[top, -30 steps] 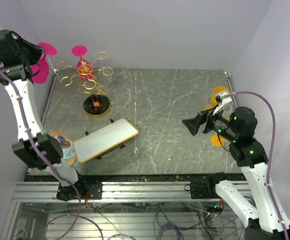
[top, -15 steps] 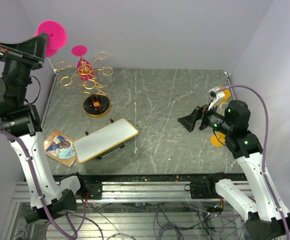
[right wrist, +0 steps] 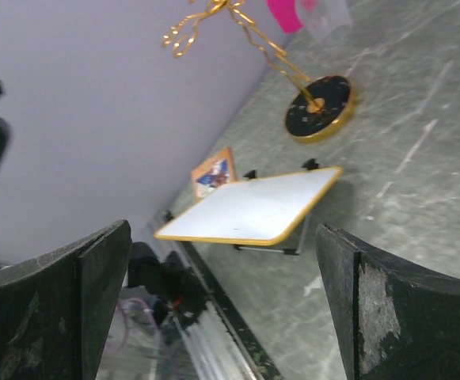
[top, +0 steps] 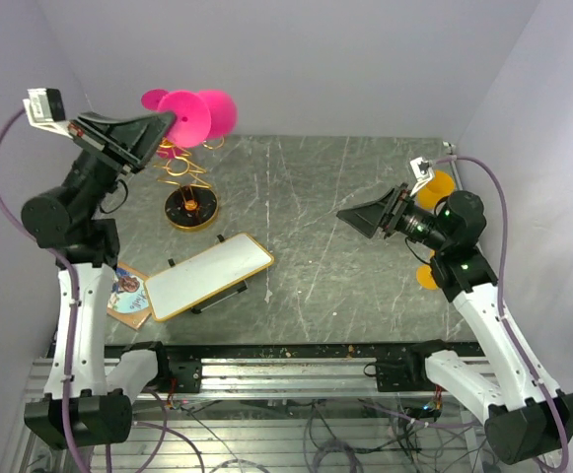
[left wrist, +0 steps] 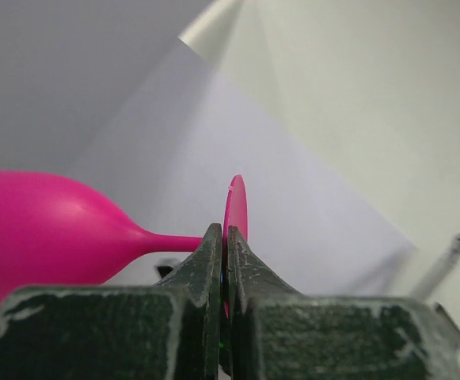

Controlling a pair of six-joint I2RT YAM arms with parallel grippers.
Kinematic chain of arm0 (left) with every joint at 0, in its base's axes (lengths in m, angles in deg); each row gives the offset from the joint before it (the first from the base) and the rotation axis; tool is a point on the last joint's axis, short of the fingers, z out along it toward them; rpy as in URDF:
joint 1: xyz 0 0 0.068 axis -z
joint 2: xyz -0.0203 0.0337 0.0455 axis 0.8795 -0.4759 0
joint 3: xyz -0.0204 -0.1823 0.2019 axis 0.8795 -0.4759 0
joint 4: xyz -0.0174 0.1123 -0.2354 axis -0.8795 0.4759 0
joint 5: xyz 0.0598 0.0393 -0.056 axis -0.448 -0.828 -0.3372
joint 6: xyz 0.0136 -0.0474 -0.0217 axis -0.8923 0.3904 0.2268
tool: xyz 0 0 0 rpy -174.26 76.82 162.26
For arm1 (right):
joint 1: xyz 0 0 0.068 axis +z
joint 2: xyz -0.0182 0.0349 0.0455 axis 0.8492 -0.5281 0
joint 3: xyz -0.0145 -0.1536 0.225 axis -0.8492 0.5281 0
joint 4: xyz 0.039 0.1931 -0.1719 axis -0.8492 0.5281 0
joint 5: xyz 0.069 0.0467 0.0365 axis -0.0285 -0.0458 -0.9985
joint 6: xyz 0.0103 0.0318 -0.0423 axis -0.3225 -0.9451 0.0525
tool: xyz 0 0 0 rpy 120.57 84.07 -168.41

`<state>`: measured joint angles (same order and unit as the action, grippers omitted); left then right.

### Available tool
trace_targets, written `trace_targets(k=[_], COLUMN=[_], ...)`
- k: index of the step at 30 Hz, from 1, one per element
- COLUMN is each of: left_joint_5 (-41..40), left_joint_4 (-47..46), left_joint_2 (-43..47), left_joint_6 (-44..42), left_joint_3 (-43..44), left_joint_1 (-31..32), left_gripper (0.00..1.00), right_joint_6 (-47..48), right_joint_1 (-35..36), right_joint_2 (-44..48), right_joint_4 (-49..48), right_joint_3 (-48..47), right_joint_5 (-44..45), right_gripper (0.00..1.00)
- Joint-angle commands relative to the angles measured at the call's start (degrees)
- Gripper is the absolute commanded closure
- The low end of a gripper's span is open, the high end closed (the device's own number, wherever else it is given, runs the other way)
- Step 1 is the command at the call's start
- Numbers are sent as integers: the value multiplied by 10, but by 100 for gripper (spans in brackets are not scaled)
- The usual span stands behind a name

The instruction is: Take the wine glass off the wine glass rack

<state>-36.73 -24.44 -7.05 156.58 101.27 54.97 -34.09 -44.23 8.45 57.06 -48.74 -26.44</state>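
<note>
My left gripper (top: 168, 122) is raised above the back left of the table and shut on the thin round foot (left wrist: 235, 204) of a pink wine glass (top: 189, 118). In the left wrist view its stem and bowl (left wrist: 39, 229) stretch to the left. The glass hangs in the air, apart from the wine glass rack (top: 190, 209), whose gold arms are partly hidden behind my left gripper. A second pink glass foot (top: 155, 99) shows at the rack's top. My right gripper (top: 357, 216) hovers open and empty over the right half of the table, facing the rack (right wrist: 319, 107).
A small whiteboard with a yellow rim (top: 210, 274) stands on short legs at the front left, also seen as the whiteboard (right wrist: 249, 206) from the right wrist. A picture card (top: 123, 291) lies beside it. Orange pieces (top: 427, 276) sit behind my right arm at the table's right edge.
My left arm has swung the pink glass from the far upper left to the right, in front of the rack's top. My right gripper has drifted left and slightly up, still open.
</note>
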Motion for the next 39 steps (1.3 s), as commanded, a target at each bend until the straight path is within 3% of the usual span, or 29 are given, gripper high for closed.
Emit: trace_targets(k=[1, 9, 16, 25, 28, 32, 39], left_joint_5=[15, -29, -77, -99, -109, -129, -144], left_joint_4=[-237, -374, -449, -468, -497, -552, -578], left_joint_2=[-4, -28, -71, -105, -131, -153, -168], left_joint_6=[170, 188, 146, 111, 114, 124, 121], left_joint_3=[-65, -144, -186, -206, -207, -221, -228], left_joint_1=[55, 214, 361, 431, 453, 464, 471], left_gripper=[93, 93, 93, 93, 93, 93, 93], right_joint_6=[-168, -294, -408, -562, -614, -671, -707], right_joint_1=[2, 3, 6, 15, 16, 17, 17], right_joint_2=[-19, -40, -43, -56, -71, -87, -95], right_joint_4=[-192, -397, -590, -856, -937, -1024, -1076], right_joint_3=[36, 66, 96, 119, 118, 119, 142], right_joint_5=[-54, -76, -77, -69, -62, -47, -17], right_gripper=[0, 0, 0, 2, 13, 19, 56])
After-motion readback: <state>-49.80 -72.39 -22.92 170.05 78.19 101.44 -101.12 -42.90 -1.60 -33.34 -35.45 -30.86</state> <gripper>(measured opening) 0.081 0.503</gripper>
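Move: The left hand already pinches the pink wine glass by its stem near the foot, its middle about 4 cm ahead and 4 to the right. The open right gripper waits level with the left hand, some 29 cm right and 21 below. From the left hand the rack stands about 20 cm ahead, 8 left, 40 below; the white board lies about 50 straight below. From the right hand the glass is 4 ahead, 25 left, 21 above. The left arm keeps its pinch on the stem and swings the pink wine glass away from the rack, about 16 cm right, 9 back and 9 down, turning nearly 50 degrees clockwise so that the bowl points at the right gripper. The right arm meanwhile rises some 13 cm and draws back about 9, rolling its left side up by about 45 degrees, then late on half closes its wide-open fingers around the bowl's rim, one inside the bowl and one outside. ##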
